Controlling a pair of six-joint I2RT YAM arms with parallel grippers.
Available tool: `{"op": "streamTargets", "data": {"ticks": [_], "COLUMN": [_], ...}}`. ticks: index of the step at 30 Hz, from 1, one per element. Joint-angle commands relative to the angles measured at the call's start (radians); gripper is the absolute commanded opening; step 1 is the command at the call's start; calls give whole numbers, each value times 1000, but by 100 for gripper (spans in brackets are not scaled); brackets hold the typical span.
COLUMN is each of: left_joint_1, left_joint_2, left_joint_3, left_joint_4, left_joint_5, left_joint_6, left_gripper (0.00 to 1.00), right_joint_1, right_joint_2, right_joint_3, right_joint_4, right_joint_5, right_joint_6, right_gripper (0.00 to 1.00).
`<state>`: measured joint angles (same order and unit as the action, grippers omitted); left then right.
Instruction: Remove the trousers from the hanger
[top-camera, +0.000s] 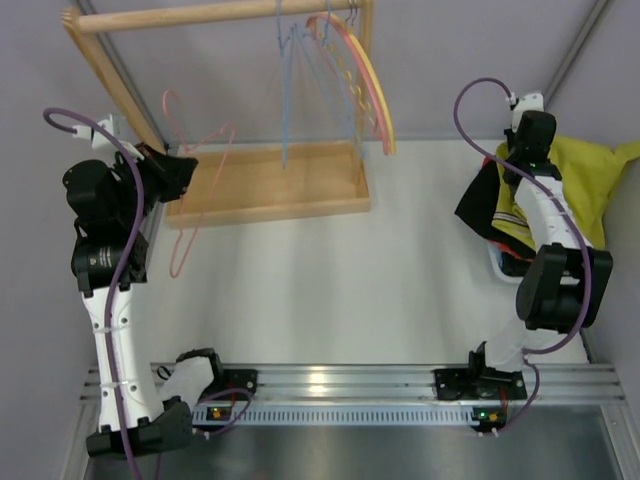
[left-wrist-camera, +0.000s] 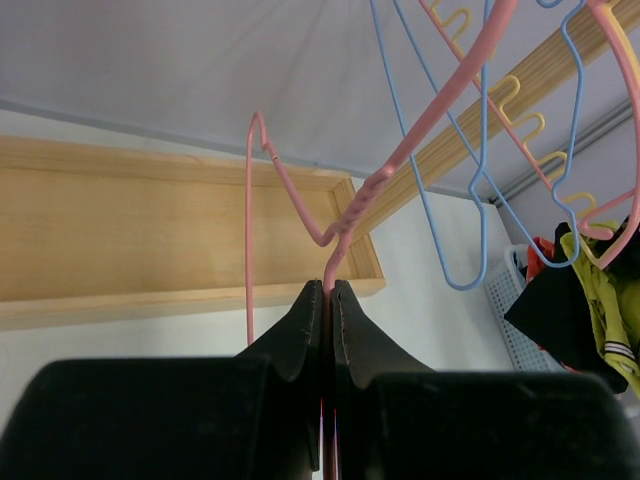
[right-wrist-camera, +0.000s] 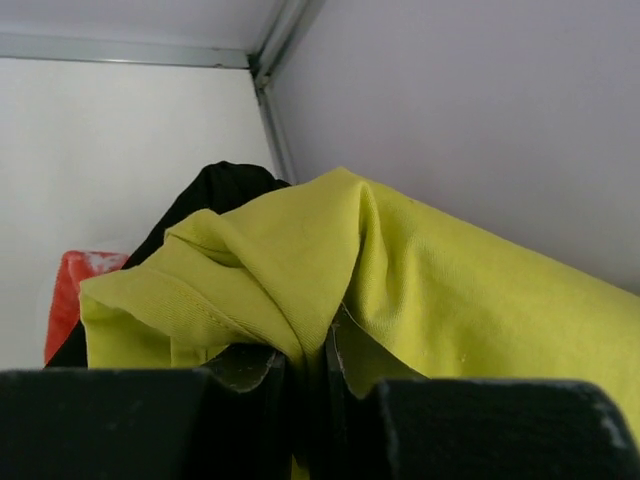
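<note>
My left gripper (top-camera: 185, 165) (left-wrist-camera: 328, 288) is shut on the thin pink wire hanger (top-camera: 173, 262) (left-wrist-camera: 288, 190) and holds it in front of the wooden rack; no cloth hangs on the hanger. The yellow-green trousers (top-camera: 592, 178) (left-wrist-camera: 598, 300) (right-wrist-camera: 450, 290) lie bunched at the far right against the wall, on a heap of clothes. My right gripper (top-camera: 522, 155) (right-wrist-camera: 318, 345) sits at that heap, shut on a fold of the trousers. The striped cuffs barely show.
A wooden rack with a tray base (top-camera: 270, 185) and top rail (top-camera: 210, 15) stands at the back, carrying blue wire hangers (top-camera: 288, 90) (left-wrist-camera: 462, 285) and pink-and-yellow hangers (top-camera: 368, 75). Black clothing (top-camera: 480, 205) (right-wrist-camera: 215, 190) and a white basket (top-camera: 497, 262) sit under the trousers.
</note>
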<state>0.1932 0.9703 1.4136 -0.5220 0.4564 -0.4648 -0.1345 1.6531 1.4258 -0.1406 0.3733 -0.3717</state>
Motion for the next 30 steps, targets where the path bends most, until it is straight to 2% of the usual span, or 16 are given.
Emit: {"op": "streamTargets", "data": {"ticks": [1,3,4,6,7,10,12,17,25,26,30], "left_joint_1": [-5,-8,-11,-14,-18,-31,-49,-106,-192,-239,-288], "left_joint_2": [21,44,53,77,88,123,149,214,384,399,502], "left_joint_3": [68,93,102,133,145,192,225,316,479,493,564], "left_joint_4": [77,79,79,79,77,79,79,80,89,100,142], "left_joint_5": [30,30,30,28,28,27,13,-45,-264,-286,-363], "left_joint_6": [34,41,46,48,51,66,80,130,169,176,189], "left_gripper": [0,0,0,0,0,0,0,0,0,0,0], "right_joint_1": [-17,-25,-28,-39,-43,-60,-73,-79,-80,-80,-80], "right_joint_2": [-18,-44,-55,-84,-94,-150,-203,-309,-440,-444,-502], "right_joint_3": [-34,-34,-24,-1,22,64,73,113,224,238,265], "right_joint_4": [84,59,47,10,-22,-85,-103,-189,-372,-392,-444], "right_joint_5": [-154,-178,-197,-215,-223,-256,-266,-321,-367,-367,-418], "right_joint_6": [37,57,65,83,89,106,106,109,194,200,217], "right_gripper": [21,35,48,64,77,96,100,99,99,100,99]}}
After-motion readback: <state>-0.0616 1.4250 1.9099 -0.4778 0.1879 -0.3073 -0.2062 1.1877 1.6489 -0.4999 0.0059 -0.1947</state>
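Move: My right hand still holds the trousers over the back part of the basket, whose middle is about 5 cm back, 6 cm to the right and 18 cm below; the black clothes in it lie roughly 5 cm back, 2 cm right and 13 cm down. My left hand holds the empty pink hanger; the free stretch of rail is some 25 cm ahead, 4 cm right and 13 cm higher, with the blue hangers about 12 cm to the right of that stretch and level with it in reach, their middles some 10 cm lower. I open my right fingers wide and let go of the trousers, easing a couple of centimetres left, then pull up about 20 cm and back some 13 cm, the fingers tipping upward. Meanwhile my left hand keeps the pink hanger pinched and carries it forward about 11 cm and up 7 cm towards the rail, speeding up late and rolling slightly, left side up. ##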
